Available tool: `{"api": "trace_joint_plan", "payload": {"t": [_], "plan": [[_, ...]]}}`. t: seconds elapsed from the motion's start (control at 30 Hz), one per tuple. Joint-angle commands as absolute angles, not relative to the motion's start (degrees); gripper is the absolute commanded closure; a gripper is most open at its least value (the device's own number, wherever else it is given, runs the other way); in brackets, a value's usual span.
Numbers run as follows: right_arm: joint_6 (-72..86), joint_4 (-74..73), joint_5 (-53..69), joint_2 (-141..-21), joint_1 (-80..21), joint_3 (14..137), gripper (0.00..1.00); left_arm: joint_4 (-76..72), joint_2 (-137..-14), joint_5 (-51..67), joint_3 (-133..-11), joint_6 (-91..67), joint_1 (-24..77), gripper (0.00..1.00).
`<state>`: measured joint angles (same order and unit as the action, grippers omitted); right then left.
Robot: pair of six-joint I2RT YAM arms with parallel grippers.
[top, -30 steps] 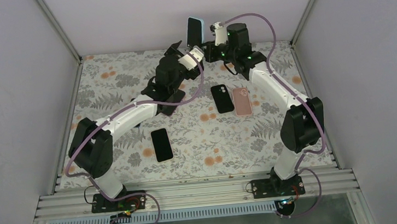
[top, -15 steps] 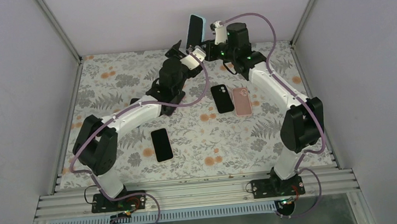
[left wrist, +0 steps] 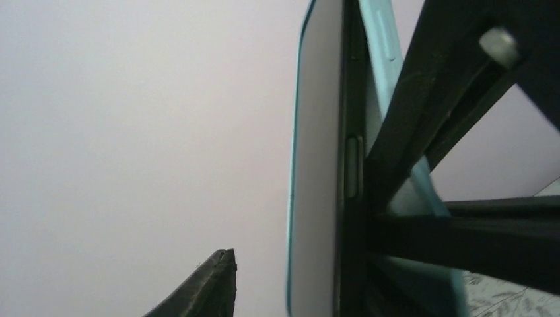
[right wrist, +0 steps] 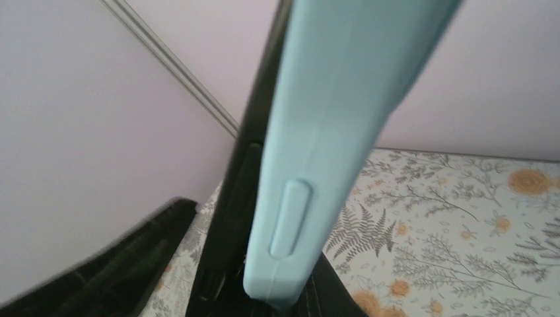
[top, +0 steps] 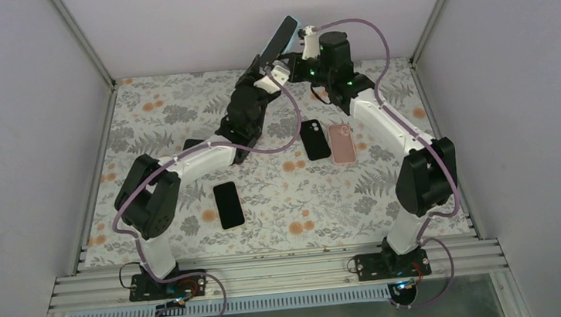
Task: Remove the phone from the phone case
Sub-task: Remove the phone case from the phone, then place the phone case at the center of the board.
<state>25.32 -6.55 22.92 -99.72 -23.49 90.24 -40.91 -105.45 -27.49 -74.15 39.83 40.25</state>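
Observation:
The phone in its light blue phone case [top: 279, 39] is held up in the air at the back of the table, tilted. My right gripper [top: 290, 53] is shut on its lower end. In the right wrist view the case [right wrist: 330, 125] and the phone's black edge [right wrist: 247, 152] rise from between my right gripper's [right wrist: 277, 304] fingers. My left gripper [top: 263, 61] has come up to the phone from the left. In the left wrist view the phone's screen [left wrist: 317, 172] stands next to one left fingertip [left wrist: 214, 281], with a gap between them. The jaws there are open.
On the flowered table [top: 282, 205] lie a black phone [top: 228, 205] near the left arm, and a black case [top: 313, 139] and a pink case [top: 341, 142] side by side in the middle. Grey walls stand close behind the raised phone.
The held phone has tipped from nearly upright to a slant. My left arm, already beside it, has shifted a little to the right, and its jaws have narrowed. The right gripper stays shut.

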Motion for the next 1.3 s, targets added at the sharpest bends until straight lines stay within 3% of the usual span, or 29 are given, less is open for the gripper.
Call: {"api": "trace_joint_plan", "payload": {"t": [0.0,0.07,0.13,0.57,0.77,1.0,1.27], "plan": [[25.0,-7.6,37.6,-97.5,-30.5,90.6,0.97,-36.4,-108.0,-29.8,-76.7,40.1,36.6,0.71],[23.3,-8.4,35.9,-97.4,-30.5,90.8,0.97,-34.4,-107.3,-27.9,-76.9,38.0,36.6,0.90],[21.0,-9.8,32.9,-97.5,-29.9,91.0,0.97,-31.4,-106.4,-25.8,-77.3,36.2,36.5,0.98],[1.1,-18.8,11.8,-100.8,-13.4,91.3,0.97,-9.6,-88.9,-15.7,-69.0,36.0,30.0,0.98],[-0.1,-27.1,20.3,-103.8,-8.6,93.5,0.97,-17.8,-77.8,-19.3,-51.7,47.1,18.1,0.98],[-6.1,-41.9,34.7,-111.9,-11.9,95.2,0.97,-21.9,-69.9,-21.7,-38.1,57.8,9.5,0.98],[-11.5,-47.7,35.1,-116.5,-18.7,92.6,0.97,-22.6,-68.0,-20.0,-27.8,61.6,1.4,0.98]]}}
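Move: The cased phone stands up from the right hand's grip, its pale-blue case already partly peeled; its middle is about 4 cm right, 6 cm above and 3 cm ahead of the left hand, and from the right hand about 2 cm left, equally high and ahead. Some 32 cm below lie, from the left hand, a dark phone 9 cm left and 2 cm back; from the right hand, the black case 8 cm right, 2 cm back, and the pink case 17 cm right, 5 cm back. Left fingers close from half open and pinch the phone while the right keeps its pinch on the blue case. Both sink about 3 cm, twisting, then part: the left carries the phone some 33 cm left, also down and back, wrist turning; the right jerks the case about 16 cm right, swings back left and lowers it, roughly 20 cm down overall. ##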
